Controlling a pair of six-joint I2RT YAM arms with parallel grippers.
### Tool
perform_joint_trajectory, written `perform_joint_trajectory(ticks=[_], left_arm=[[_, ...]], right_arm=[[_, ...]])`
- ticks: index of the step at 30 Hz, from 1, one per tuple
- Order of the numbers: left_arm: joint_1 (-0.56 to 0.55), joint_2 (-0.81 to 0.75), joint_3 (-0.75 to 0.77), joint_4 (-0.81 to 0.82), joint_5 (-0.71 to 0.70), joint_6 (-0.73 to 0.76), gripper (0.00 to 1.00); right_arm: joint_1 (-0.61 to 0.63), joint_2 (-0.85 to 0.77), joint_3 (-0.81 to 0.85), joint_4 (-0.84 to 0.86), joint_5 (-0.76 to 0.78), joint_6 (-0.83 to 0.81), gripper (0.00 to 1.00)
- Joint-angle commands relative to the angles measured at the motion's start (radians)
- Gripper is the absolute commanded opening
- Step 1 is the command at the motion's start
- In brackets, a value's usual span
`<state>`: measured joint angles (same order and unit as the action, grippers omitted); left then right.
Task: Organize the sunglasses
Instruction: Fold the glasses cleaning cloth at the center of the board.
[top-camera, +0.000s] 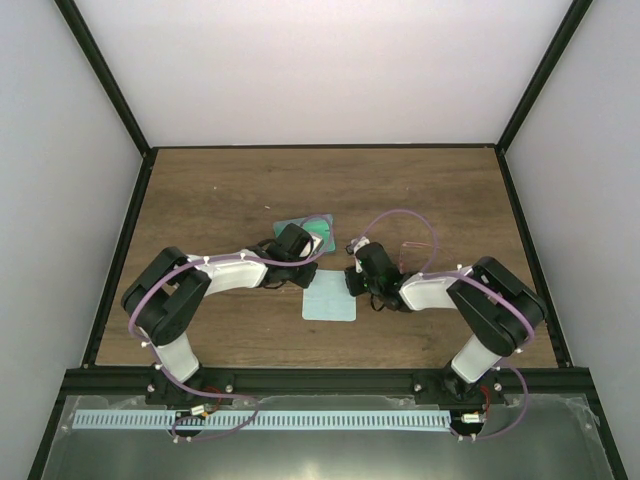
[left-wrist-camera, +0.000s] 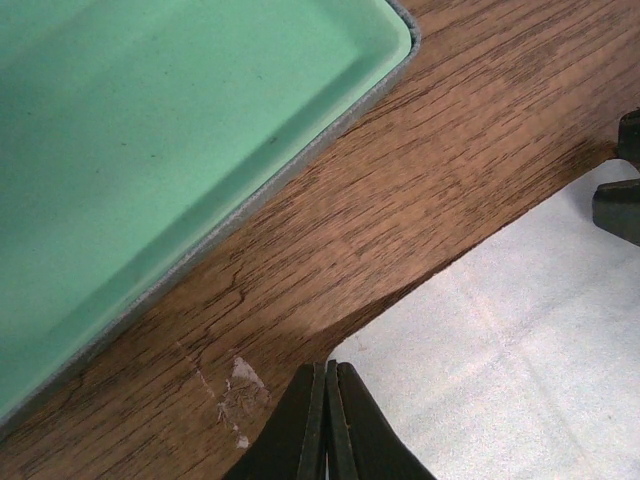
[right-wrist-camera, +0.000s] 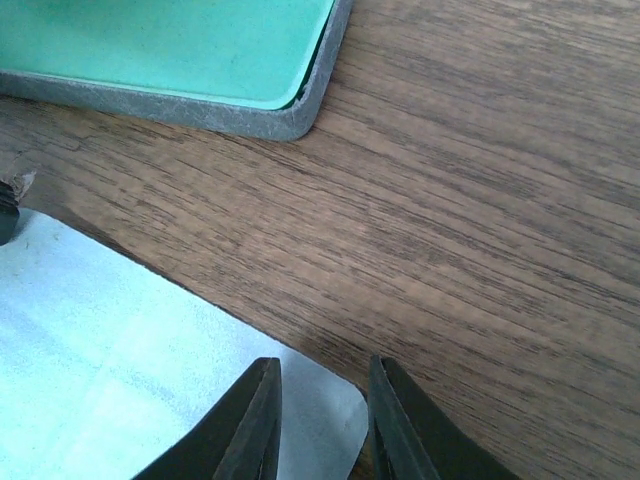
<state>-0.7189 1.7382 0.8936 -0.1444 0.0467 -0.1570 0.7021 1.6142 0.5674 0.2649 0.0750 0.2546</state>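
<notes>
A pale blue cleaning cloth (top-camera: 330, 303) lies flat on the wooden table. An open green glasses case (top-camera: 318, 229) sits just behind it. My left gripper (top-camera: 304, 282) is at the cloth's far left corner. In the left wrist view its fingers (left-wrist-camera: 328, 372) are pressed together on that corner of the cloth (left-wrist-camera: 520, 370), whose edge is raised and casts a shadow. My right gripper (top-camera: 352, 283) is open. In the right wrist view it (right-wrist-camera: 322, 378) straddles the far right corner of the cloth (right-wrist-camera: 100, 350). A faint clear shape (top-camera: 415, 247), possibly the sunglasses, lies right of the case.
The case's green inside and grey rim show in the left wrist view (left-wrist-camera: 150, 130) and in the right wrist view (right-wrist-camera: 180, 40). A purple cable (top-camera: 400, 215) loops over the table behind the right arm. A black frame and white walls enclose the table.
</notes>
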Motion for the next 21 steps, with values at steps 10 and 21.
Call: perform_joint_trajectory(ticks=[10,21], left_arm=[[-0.006,0.002,0.005,-0.003,-0.004,-0.01,0.04],[-0.005,0.006,0.009,-0.008,-0.002,-0.01,0.04]], right_arm=[[0.01,0.001,-0.009,-0.032,0.026,0.019,0.14],[0.01,0.006,-0.01,-0.032,0.036,0.021,0.01]])
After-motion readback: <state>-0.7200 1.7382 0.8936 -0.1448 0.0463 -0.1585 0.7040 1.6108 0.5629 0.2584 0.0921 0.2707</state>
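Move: The cloth's far right corner lies between the right hand's parted fingertips, level with them and about 1 cm below; the green case's middle is some 10 cm ahead of that hand and 11 cm to its left. The left hand's shut fingers are already on the cloth's far left corner, about 1 cm below, with the case about 10 cm straight ahead. Staying within half a centimetre, right fingers shut on the cloth's far right corner; the left hand keeps pinching. ##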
